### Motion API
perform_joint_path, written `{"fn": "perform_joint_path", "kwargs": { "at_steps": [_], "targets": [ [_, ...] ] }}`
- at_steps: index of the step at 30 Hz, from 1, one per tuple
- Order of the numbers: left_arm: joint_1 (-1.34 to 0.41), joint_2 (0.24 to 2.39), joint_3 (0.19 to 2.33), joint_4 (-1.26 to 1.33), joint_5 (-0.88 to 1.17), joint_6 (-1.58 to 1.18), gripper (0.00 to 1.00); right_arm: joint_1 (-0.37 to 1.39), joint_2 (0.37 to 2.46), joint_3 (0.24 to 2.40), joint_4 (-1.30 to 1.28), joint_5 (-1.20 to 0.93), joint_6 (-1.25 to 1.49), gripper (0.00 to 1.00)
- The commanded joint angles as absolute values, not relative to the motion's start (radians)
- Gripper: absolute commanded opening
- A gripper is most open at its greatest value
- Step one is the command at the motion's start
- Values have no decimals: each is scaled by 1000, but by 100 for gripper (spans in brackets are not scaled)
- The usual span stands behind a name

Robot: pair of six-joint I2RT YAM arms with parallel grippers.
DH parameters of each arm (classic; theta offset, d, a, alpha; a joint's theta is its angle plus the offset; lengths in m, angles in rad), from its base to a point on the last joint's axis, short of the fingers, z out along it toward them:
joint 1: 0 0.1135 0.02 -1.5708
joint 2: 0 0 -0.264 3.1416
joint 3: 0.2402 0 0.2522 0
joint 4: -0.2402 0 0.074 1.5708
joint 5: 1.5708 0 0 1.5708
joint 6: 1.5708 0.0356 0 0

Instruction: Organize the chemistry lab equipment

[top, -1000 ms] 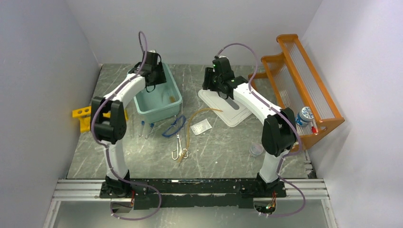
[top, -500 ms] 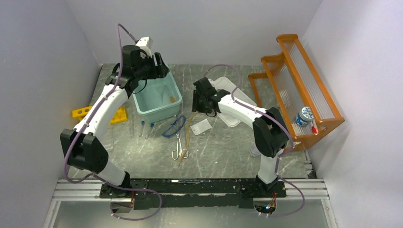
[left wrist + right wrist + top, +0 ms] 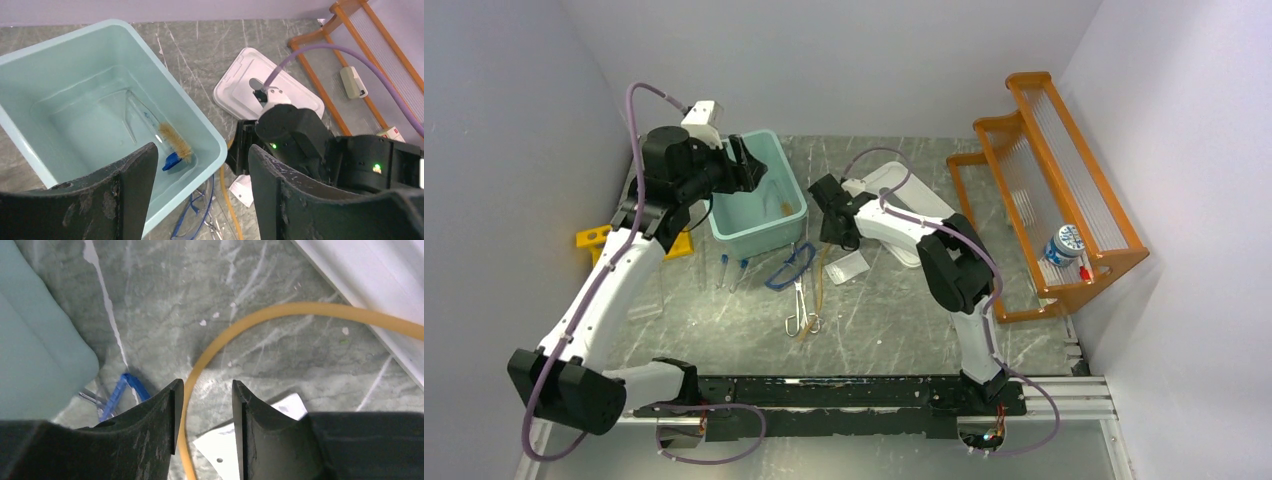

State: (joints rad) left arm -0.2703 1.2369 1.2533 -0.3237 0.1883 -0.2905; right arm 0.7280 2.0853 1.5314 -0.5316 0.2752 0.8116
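My left gripper point(image 3: 202, 150) hangs open and empty above the near corner of the teal bin point(image 3: 165, 70). In the bin lie a tan-bristled brush point(image 3: 175, 141), a blue cap point(image 3: 171, 161) and a clear tube. My right gripper point(image 3: 206, 385) is open, low over the table. Its fingers straddle the tan tubing point(image 3: 260, 315), which runs close along the left finger. From above, the right gripper point(image 3: 832, 238) sits beside the bin point(image 3: 759, 195). Blue-framed safety goggles point(image 3: 789, 268), silver forceps point(image 3: 801, 305) and two test tubes point(image 3: 724, 270) lie in front of the bin. The yellow tube rack point(image 3: 599, 240) stands at the left.
A white lid point(image 3: 904, 215) lies behind the right gripper and a small white packet point(image 3: 849, 265) lies beside the tan tubing. The orange wooden shelf point(image 3: 1054, 190) along the right wall holds a small bottle point(image 3: 1064, 243). Walls close in on the left, back and right.
My left gripper rose out of the bin, drew back to the left and opened wider. My right gripper moved left off the white lid, dropped over the tan tubing and narrowed its jaws.
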Motion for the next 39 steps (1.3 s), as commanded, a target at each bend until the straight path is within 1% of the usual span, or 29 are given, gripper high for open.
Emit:
{"fn": "perform_joint_path", "kwargs": {
  "at_steps": [1,4,12,14,16,18,24,33,39],
  "targets": [
    [-275,1182,1209,-312,221,-262,70,738,2137,1599,-570,349,847,44],
    [-275,1165,1198,-319,224,-258,71,738,2160,1606,-573,367,852,41],
    [-275,1139,1211,-343,182,-230,70,752,2220,1644,-631,428,880,26],
    [-275,1137,1215,-348,174,-221,70,753,2237,1658,-647,426,890,19],
    [-277,1136,1217,-350,173,-218,70,752,2244,1666,-653,427,899,8],
    [-279,1135,1217,-348,177,-219,70,753,2241,1669,-647,434,906,1],
    [-289,1139,1217,-338,214,-229,70,750,2187,1682,-614,468,898,0],
    [-304,1158,1179,-276,343,-275,70,741,1938,1615,-491,528,812,0],
    [-321,1186,1144,-216,425,-319,70,714,1806,1546,-422,482,763,0]
  ]
}}
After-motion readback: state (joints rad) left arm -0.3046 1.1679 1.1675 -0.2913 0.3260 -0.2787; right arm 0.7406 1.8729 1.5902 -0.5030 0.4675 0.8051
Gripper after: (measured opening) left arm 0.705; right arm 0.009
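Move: The tan tube's bend, where the right fingers will shut, runs about 2 cm ahead of the right hand, 1 cm to its left and 1 cm lower. The white packet lies some 4 cm back and 3 cm right, and the blue goggles 8 cm left and 4 cm back. The tongs' middle is 6 cm left and 11 cm back; the lid's is 14 cm right and 9 cm ahead. From the left hand, that bend is roughly 16 cm right, 2 cm ahead and 30 cm below. Easing forward and slightly down, about 2 cm, the right hand shuts its half-open fingers on the tan tube and pinches it at the bend. After a short stay it climbs steeply, some 14 cm, carrying the tube up, the wrist tilting the fingertips forward by roughly 15 degrees. The empty left hand, still open, draws back about 3 cm and then drifts right, turning clockwise. ##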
